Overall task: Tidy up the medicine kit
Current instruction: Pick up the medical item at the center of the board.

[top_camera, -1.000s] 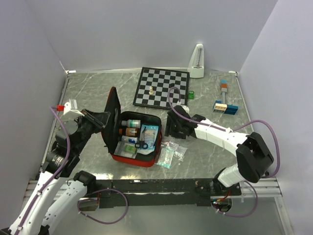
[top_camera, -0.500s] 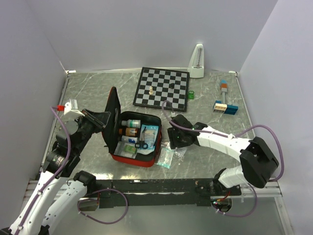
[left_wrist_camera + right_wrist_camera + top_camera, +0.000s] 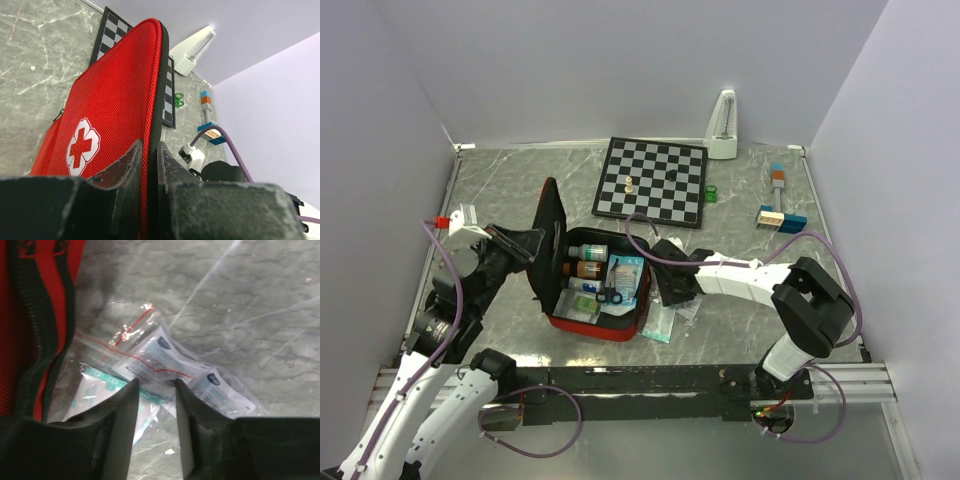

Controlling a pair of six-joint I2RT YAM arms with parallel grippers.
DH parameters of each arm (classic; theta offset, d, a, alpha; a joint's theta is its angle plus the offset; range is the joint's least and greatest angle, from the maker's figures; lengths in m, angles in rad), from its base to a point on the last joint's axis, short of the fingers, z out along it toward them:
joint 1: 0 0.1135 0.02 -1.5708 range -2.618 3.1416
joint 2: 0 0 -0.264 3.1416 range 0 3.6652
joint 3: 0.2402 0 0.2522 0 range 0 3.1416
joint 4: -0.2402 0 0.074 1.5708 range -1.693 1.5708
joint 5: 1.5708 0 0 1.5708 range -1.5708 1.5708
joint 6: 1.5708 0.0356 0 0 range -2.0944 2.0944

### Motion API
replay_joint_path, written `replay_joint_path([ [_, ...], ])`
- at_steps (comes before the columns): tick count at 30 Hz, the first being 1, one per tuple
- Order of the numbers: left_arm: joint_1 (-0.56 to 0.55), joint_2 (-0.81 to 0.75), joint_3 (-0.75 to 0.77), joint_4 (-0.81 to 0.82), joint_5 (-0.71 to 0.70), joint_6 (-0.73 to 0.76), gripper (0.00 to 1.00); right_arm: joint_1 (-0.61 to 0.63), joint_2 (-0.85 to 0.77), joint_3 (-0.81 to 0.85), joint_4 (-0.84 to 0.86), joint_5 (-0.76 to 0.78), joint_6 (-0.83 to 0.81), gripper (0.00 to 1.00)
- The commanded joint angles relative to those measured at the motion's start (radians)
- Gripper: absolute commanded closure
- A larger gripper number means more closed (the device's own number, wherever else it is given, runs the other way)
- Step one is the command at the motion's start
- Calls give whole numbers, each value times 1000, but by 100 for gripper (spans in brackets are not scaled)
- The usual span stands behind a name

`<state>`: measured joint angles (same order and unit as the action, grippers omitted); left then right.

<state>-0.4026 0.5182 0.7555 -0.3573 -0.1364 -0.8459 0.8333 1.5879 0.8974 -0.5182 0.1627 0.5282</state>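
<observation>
The red medicine kit (image 3: 623,331) lies open on the table, with bottles (image 3: 588,252), scissors (image 3: 610,294) and packets inside. Its lid (image 3: 549,238) stands upright, and my left gripper (image 3: 532,243) is shut on the lid's edge. In the left wrist view the lid (image 3: 110,105) shows its red cross, pinched between my left gripper (image 3: 149,145) jaws. My right gripper (image 3: 670,292) hangs low over clear plastic bags (image 3: 665,320) just right of the kit. Seen from the right wrist, my right gripper (image 3: 156,382) is open, straddling a bag of white sachets (image 3: 165,357), with the kit's wall (image 3: 30,315) at left.
A chessboard (image 3: 653,178) with a pale piece (image 3: 629,184) lies behind the kit. A white metronome (image 3: 723,126) stands at the back. A small green object (image 3: 711,193) sits by the board. Coloured blocks (image 3: 780,218) lie at the right.
My right gripper has moved down onto the plastic bags beside the kit, and its jaws have narrowed. The left gripper and lid have stayed still.
</observation>
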Motion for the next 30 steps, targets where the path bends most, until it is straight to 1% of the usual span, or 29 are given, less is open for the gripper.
replay_joint_path([
  [1, -1, 5, -35, -123, -25, 42, 99, 0, -15, -14, -3, 57, 29, 65],
  [4, -1, 11, -31, -123, -25, 45, 99, 1, -49, -18, -2, 55, 26, 75],
  [7, -1, 14, -31, -120, -20, 44, 99, 1, -77, -18, -5, 51, 20, 92],
  [8, -1, 14, -31, -120, -19, 44, 99, 0, -89, -20, -5, 47, 16, 100],
  [16, -1, 2, -33, -128, -23, 41, 99, 1, -184, -52, 14, 69, 19, 100],
  [20, -1, 0, -24, -138, -31, 44, 99, 0, -282, -52, 3, 93, 12, 100],
  [25, -1, 8, 7, -146, -31, 47, 99, 3, -472, 12, -68, 89, -59, 100],
  [28, -1, 14, 24, -143, -23, 39, 99, 4, -548, 73, -86, 71, -100, 100],
  [30, -1, 19, 25, -131, -14, 30, 99, 6, -562, 122, -92, 35, -119, 100],
])
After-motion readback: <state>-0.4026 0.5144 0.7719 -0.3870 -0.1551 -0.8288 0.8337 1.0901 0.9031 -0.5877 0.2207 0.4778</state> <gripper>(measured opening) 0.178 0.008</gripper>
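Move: The packet bag, a flat zip bag with white packets, lies right under the right hand's half-open fingers, about 1 cm below and 1 cm to the right. The teal bag overlaps it, some 3 cm left and 4 cm back of that hand; the open kit's middle is roughly 14 cm left and 5 cm ahead. From the left hand at the lid rim, the packet bag is about 25 cm right, 3 cm back and 29 cm down. The packet bag is pinched near its zip edge as the right fingers close fully at table level, then it is drawn up off the table, slowly at first and faster towards the end, about 14 cm almost straight up. Meanwhile the right wrist tilts some 25 degrees, swinging the fingertips forward and left. The left hand stays put, keeping its grip on the lid's rim. ##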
